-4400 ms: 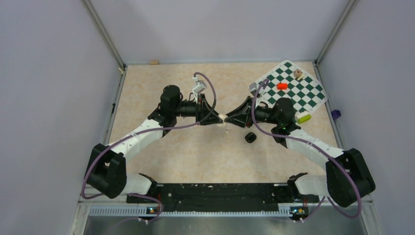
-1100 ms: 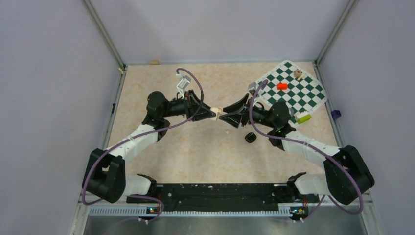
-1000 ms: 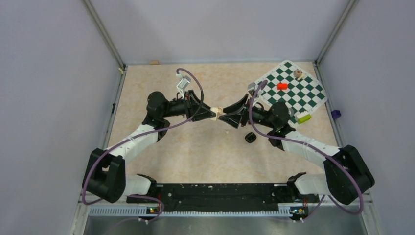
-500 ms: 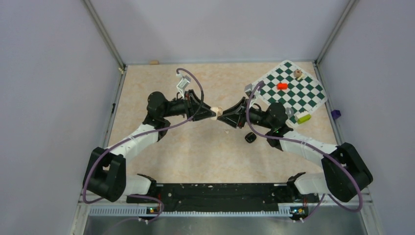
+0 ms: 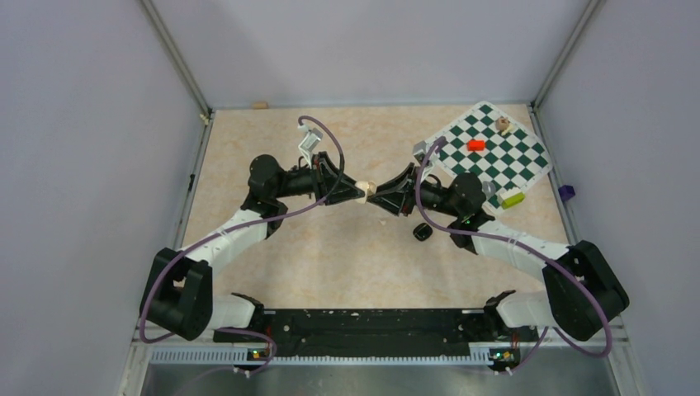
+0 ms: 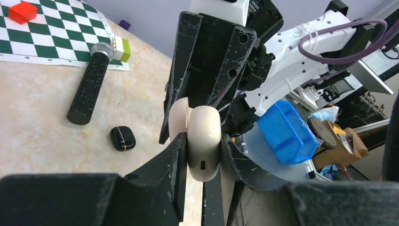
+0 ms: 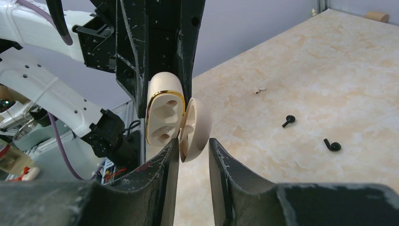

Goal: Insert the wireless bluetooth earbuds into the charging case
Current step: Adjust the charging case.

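Observation:
My left gripper (image 6: 203, 141) is shut on a cream-coloured charging case (image 6: 204, 150), held off the table mid-scene (image 5: 368, 190). The case stands open: its gold-rimmed body (image 7: 162, 115) shows two empty hollows, and its lid (image 7: 193, 129) hangs between the fingertips of my right gripper (image 7: 193, 141). That lid touches one finger, with a gap to the other. Two tiny black earbuds (image 7: 288, 121) (image 7: 332, 145) lie apart on the table. A second glossy black case (image 5: 423, 233) rests shut on the table near the right arm.
A green-and-white chequered mat (image 5: 494, 153) lies at the back right with a red block (image 5: 475, 145) on it and a yellow-green block (image 5: 512, 198) at its edge. A black cylinder with a silver tip (image 6: 89, 84) lies beside the mat. A blue bin (image 6: 287, 132) sits beyond the table.
My right gripper has slid left up to the cream case and its jaws have narrowed around the lid. The left arm has risen a little with the case.

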You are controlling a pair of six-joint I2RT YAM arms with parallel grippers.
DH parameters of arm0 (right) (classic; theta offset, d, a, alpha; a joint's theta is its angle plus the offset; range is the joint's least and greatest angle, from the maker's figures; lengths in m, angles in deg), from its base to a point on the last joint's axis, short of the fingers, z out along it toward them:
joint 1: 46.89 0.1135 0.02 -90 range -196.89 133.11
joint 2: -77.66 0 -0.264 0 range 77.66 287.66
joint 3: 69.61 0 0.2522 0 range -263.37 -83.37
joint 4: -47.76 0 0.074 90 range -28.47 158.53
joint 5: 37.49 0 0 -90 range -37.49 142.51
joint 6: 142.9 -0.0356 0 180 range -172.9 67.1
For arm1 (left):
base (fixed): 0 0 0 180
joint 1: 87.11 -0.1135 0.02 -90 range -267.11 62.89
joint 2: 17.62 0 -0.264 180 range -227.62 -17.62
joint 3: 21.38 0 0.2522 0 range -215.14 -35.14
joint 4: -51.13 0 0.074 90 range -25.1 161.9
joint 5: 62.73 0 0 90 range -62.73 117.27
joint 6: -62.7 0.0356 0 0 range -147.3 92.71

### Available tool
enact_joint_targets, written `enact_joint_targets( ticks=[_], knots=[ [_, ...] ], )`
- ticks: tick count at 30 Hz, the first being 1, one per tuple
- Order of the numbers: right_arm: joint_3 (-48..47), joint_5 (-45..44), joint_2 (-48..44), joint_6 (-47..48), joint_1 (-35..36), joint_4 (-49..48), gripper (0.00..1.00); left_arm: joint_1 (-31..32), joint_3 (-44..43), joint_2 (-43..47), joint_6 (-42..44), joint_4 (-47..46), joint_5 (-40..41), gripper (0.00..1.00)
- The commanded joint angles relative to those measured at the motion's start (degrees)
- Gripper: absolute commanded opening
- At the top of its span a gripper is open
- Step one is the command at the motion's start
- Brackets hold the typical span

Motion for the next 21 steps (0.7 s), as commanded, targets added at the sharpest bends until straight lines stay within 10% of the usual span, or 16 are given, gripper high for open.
enact_joint_targets(
  ticks=[1, 8, 21],
  knots=[
    [-3.1, -0.3, -1.8, 1.2, 0.7, -1.4, 0.26, 0.3, 0.3, 0.4, 1.2, -1.5, -0.1, 0.00],
    [-3.9, 1.5, -2.2, 2.0, 0.7, -0.9, 0.02, 0.3, 0.3, 0.4, 1.8, -0.7, 0.0, 0.02],
    [-9.6, 4.5, -4.3, 14.1, -1.0, 16.3, 0.00, -1.0, -3.1, 2.3, 8.8, 10.0, 0.3, 0.59]
  ],
)
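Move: At the left fingertips the open charging case is already held by its body, its middle about 1 cm to that hand's right. The lid stands open on the forward side, some 2 cm to the right hand's left, 1 cm ahead and 1 cm up. From the right hand, roughly 23 cm below, a small white piece lies about 12 cm ahead and 3 cm right, and the black case some 10 cm ahead and 14 cm right. Closing almost fully, the right fingers pinch the lid of the charging case while easing forward barely half a centimetre; their tips then tip down about 5 degrees. Only after that do the left fingers spread and let go of the case's body, that hand sinking roughly 1 cm as it opens. ##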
